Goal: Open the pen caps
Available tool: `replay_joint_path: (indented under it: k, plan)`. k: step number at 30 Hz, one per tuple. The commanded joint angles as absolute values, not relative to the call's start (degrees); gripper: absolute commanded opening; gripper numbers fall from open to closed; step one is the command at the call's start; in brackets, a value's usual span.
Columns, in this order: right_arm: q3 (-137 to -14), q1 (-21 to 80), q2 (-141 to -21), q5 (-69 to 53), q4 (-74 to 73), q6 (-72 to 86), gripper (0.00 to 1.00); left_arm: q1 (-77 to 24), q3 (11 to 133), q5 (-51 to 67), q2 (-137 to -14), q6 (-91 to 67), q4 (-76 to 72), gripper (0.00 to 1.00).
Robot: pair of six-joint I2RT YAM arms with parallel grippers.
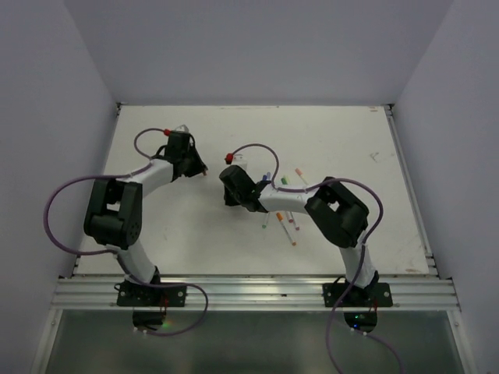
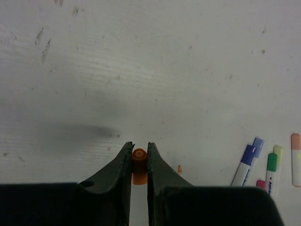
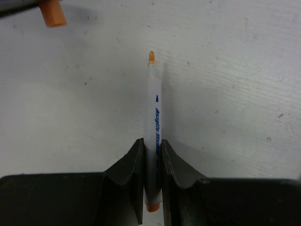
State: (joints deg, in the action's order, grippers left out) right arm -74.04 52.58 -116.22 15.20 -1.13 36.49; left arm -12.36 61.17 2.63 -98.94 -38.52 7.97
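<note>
My left gripper (image 2: 139, 149) is shut on a small orange pen cap (image 2: 139, 165), held just above the table. The same cap shows at the top left of the right wrist view (image 3: 51, 13), apart from its pen. My right gripper (image 3: 152, 145) is shut on the white barrel of the orange pen (image 3: 154, 117), whose bare orange tip (image 3: 151, 56) points toward the cap. In the top view the left gripper (image 1: 201, 167) and right gripper (image 1: 228, 191) face each other near the table's middle.
Several other capped pens lie in a loose cluster (image 1: 284, 210) under the right arm's forearm. Some show at the right edge of the left wrist view: a blue one (image 2: 247, 162), a green one (image 2: 271, 168), a peach one (image 2: 296, 157).
</note>
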Motion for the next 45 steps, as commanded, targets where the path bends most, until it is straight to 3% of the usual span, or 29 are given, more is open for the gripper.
replay_joint_path:
  k: [1,4,11,17,24,28,29,34,37,41,45]
  plan:
    - [-78.39,53.44,-118.12,19.16,-1.23,39.02,0.08,-12.04,59.50,6.06,-100.54,-40.34,4.57,0.00]
    - [-80.59,53.70,-120.31,19.25,-1.76,38.85,0.11,-12.04,58.89,4.84,-101.60,-40.69,4.31,0.00]
    - [-85.51,54.40,-125.15,19.60,-3.78,39.11,0.17,-12.13,60.12,2.81,-105.11,-40.69,4.92,0.15]
    - [-87.45,54.58,-127.26,19.16,-4.66,39.29,0.22,-12.04,60.12,2.02,-106.17,-40.87,4.57,0.38]
    - [-87.54,54.76,-127.09,18.98,-4.48,39.29,0.25,-12.13,60.47,0.62,-104.07,-40.87,5.27,0.54]
    - [-87.54,54.67,-127.09,18.90,-4.48,39.29,0.28,-11.95,61.52,-2.26,-100.91,-40.43,7.37,0.70]
    - [-87.54,54.75,-127.00,18.90,-4.40,39.29,0.29,-11.87,61.78,-2.81,-99.07,-40.43,7.82,0.78]
    - [-87.45,54.76,-127.00,18.28,-4.22,39.20,0.33,-10.55,62.67,-6.67,-92.30,-38.94,10.45,0.93]
    - [-87.01,54.76,-126.04,18.63,-4.22,39.11,0.38,-9.50,63.19,-8.43,-88.08,-37.80,12.38,1.00]
    - [-86.40,54.76,-122.70,19.85,-6.66,37.10,0.47,-8.79,62.84,-9.05,-82.02,-34.81,13.97,1.00]
    - [-86.13,54.76,-115.16,22.93,-12.73,32.27,0.68,-8.61,60.13,-8.26,-76.74,-30.60,15.03,1.00]
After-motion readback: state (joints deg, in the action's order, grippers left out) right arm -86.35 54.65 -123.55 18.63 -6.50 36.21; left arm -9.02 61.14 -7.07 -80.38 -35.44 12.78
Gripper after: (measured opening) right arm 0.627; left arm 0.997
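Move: The left gripper holds the orange cap; its spot on the bare table is nearly straight below, about 6 cm down and 1 cm back. The uncapped orange pen, in the right fingers, lies roughly 6 cm back and 7 cm right of the left hand. The right hand's laying-down spot is about 2 cm ahead, 5 cm left and 1 cm lower; the cap is some 8 cm ahead and 8 cm left of that hand, 3 cm higher. The dark blue pen lies about 11 cm right of the right hand and 3 cm ahead. Lower the left gripper about 5 cm to the table, easing slightly back, open it wide to let go of the orange cap, then lift away some 17 cm and leftwards, fingers tilting up. Meanwhile carry the uncapped pen left and a little forward towards the cap's spot with the right gripper, hold there low while the fingers part and free the pen, then start easing back to the right. ##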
